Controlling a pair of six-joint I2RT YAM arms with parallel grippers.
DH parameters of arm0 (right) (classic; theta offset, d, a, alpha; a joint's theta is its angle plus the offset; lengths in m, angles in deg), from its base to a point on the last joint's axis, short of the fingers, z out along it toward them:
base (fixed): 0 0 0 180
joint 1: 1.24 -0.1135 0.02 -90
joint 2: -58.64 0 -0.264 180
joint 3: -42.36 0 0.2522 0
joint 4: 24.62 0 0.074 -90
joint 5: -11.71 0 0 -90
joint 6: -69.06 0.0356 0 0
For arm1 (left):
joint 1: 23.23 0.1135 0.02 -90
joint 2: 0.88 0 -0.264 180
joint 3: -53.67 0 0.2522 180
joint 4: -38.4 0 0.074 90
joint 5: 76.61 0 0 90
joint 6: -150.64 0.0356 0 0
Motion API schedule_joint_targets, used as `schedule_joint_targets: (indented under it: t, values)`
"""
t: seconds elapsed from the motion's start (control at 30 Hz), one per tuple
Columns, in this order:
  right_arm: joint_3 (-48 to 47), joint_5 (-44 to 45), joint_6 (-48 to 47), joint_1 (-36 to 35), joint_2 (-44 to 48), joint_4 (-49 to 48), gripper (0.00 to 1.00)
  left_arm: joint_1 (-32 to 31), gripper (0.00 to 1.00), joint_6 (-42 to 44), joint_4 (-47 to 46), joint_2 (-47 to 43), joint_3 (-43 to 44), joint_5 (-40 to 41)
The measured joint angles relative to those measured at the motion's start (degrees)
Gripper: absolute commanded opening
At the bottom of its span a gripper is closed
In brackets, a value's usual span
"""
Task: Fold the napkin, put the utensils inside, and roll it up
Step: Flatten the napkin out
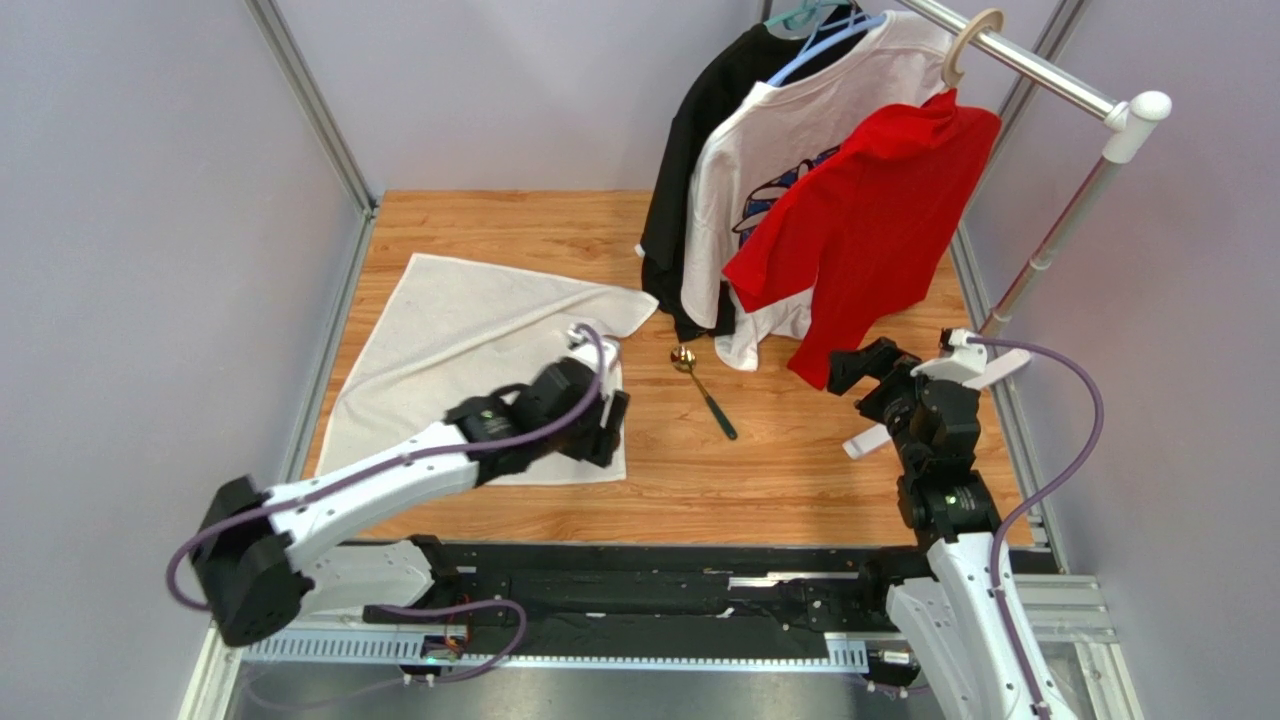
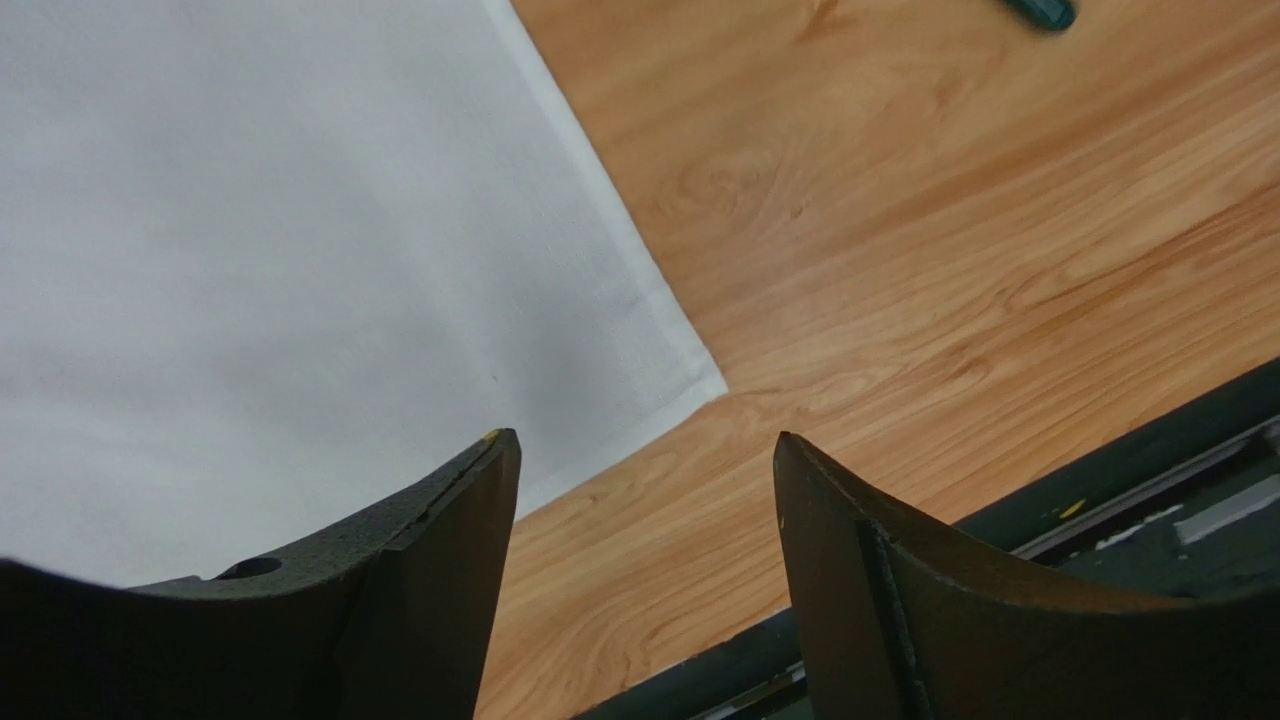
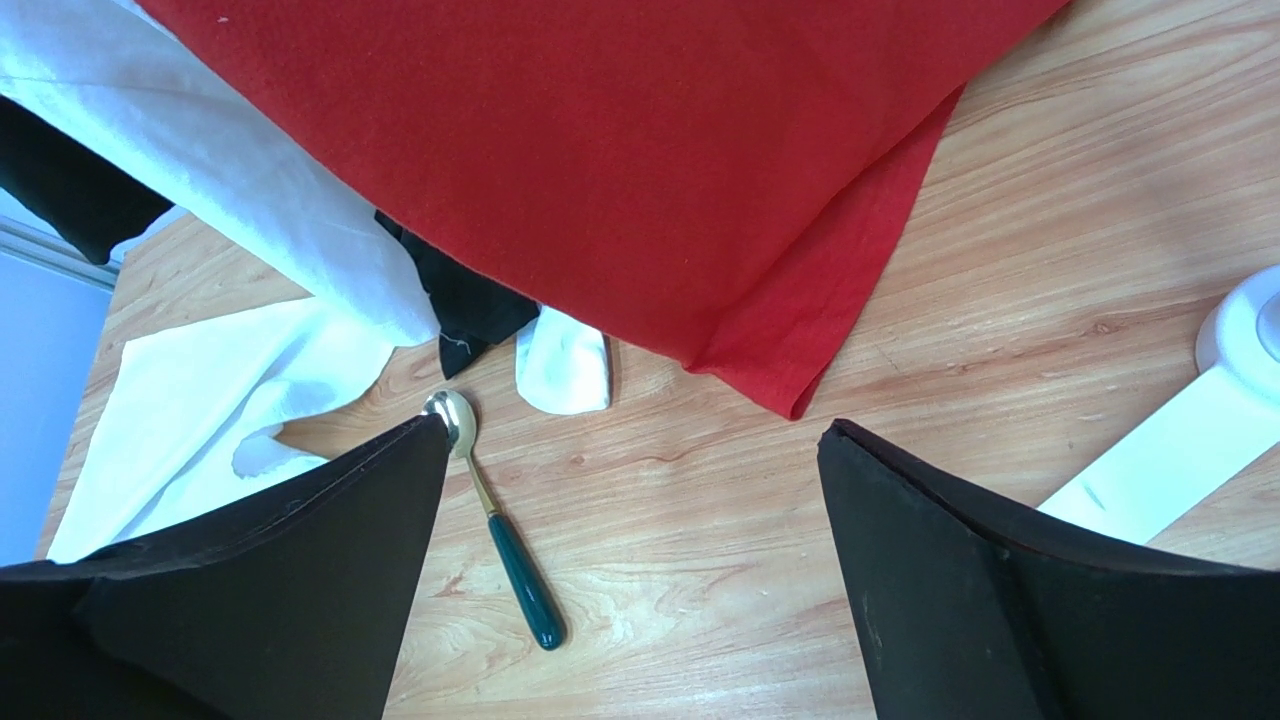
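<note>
The napkin [image 1: 451, 360] is a large white cloth lying flat on the left of the wooden table, one far corner slightly curled. My left gripper [image 1: 609, 428] hovers over the napkin's near right corner [image 2: 661, 360], open. One finger [image 2: 436, 540] is above the cloth, the other over bare wood, with nothing between them. The spoon [image 1: 703, 393] lies on the wood to the right of the napkin, with a gold bowl and a dark green handle [image 3: 519, 578]. My right gripper [image 1: 854, 405] stands open and empty right of the spoon, above the table [image 3: 631, 435].
A clothes rack [image 1: 1052, 75] at the back right holds a black shirt [image 1: 691, 165], a white printed shirt [image 1: 781, 165] and a red shirt [image 1: 864, 225] whose hem hangs low near the spoon. A black rail [image 1: 646, 585] runs along the near edge. Grey walls close both sides.
</note>
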Motion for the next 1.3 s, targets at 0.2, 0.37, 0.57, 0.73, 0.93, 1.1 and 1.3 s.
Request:
schedule_joint_targets:
  t: [0.2,0.37,0.57,0.73,0.93,1.1,1.3]
  values:
    - [-0.04,-0.42,0.00,0.00,-0.09,0.02,0.98,-6.80,0.62,-2.82,-0.81,16.98,1.49,3.89]
    - [-0.22,-0.42,0.02,0.00,-0.09,0.02,0.98,-6.95,0.59,-4.04,-3.32,21.03,2.23,5.22]
    - [-0.22,-0.42,0.15,0.00,-0.37,0.02,0.98,-7.06,0.55,-4.90,-7.10,23.98,2.43,5.11]
    - [-0.22,-0.42,0.20,0.00,-0.46,0.02,0.98,-7.06,0.51,-5.84,-7.74,27.23,2.91,5.22]
    - [-0.22,-0.42,0.20,0.00,-0.39,0.02,0.97,-7.06,0.40,-7.52,-7.98,27.58,2.91,5.51]
    - [-0.22,-0.39,0.20,0.00,-0.07,0.07,0.97,-7.08,0.33,-9.94,-8.74,27.43,1.97,6.32]
    - [-0.24,-0.37,0.17,0.00,0.31,0.09,0.97,-8.17,0.12,-13.20,-10.47,25.14,-1.03,7.82]
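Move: Just below the left hand, some 11 cm down, lies the napkin's near right corner, about 4 cm to the hand's right and 1 cm back. The spoon lies roughly 14 cm ahead and 15 cm right of the hand; the table's near edge is about 11 cm back, level with it sideways. From the idle right hand the corner is around 28 cm left, 7 cm back and 17 cm down. Dropping fast at first, then slower, the left hand goes down about 11 cm onto the napkin's near right corner, drifting some 4 cm right as its fingers tilt to point more steeply down. There it stays low while the half-open fingers close almost shut, pinching the cloth's right edge at the corner. ##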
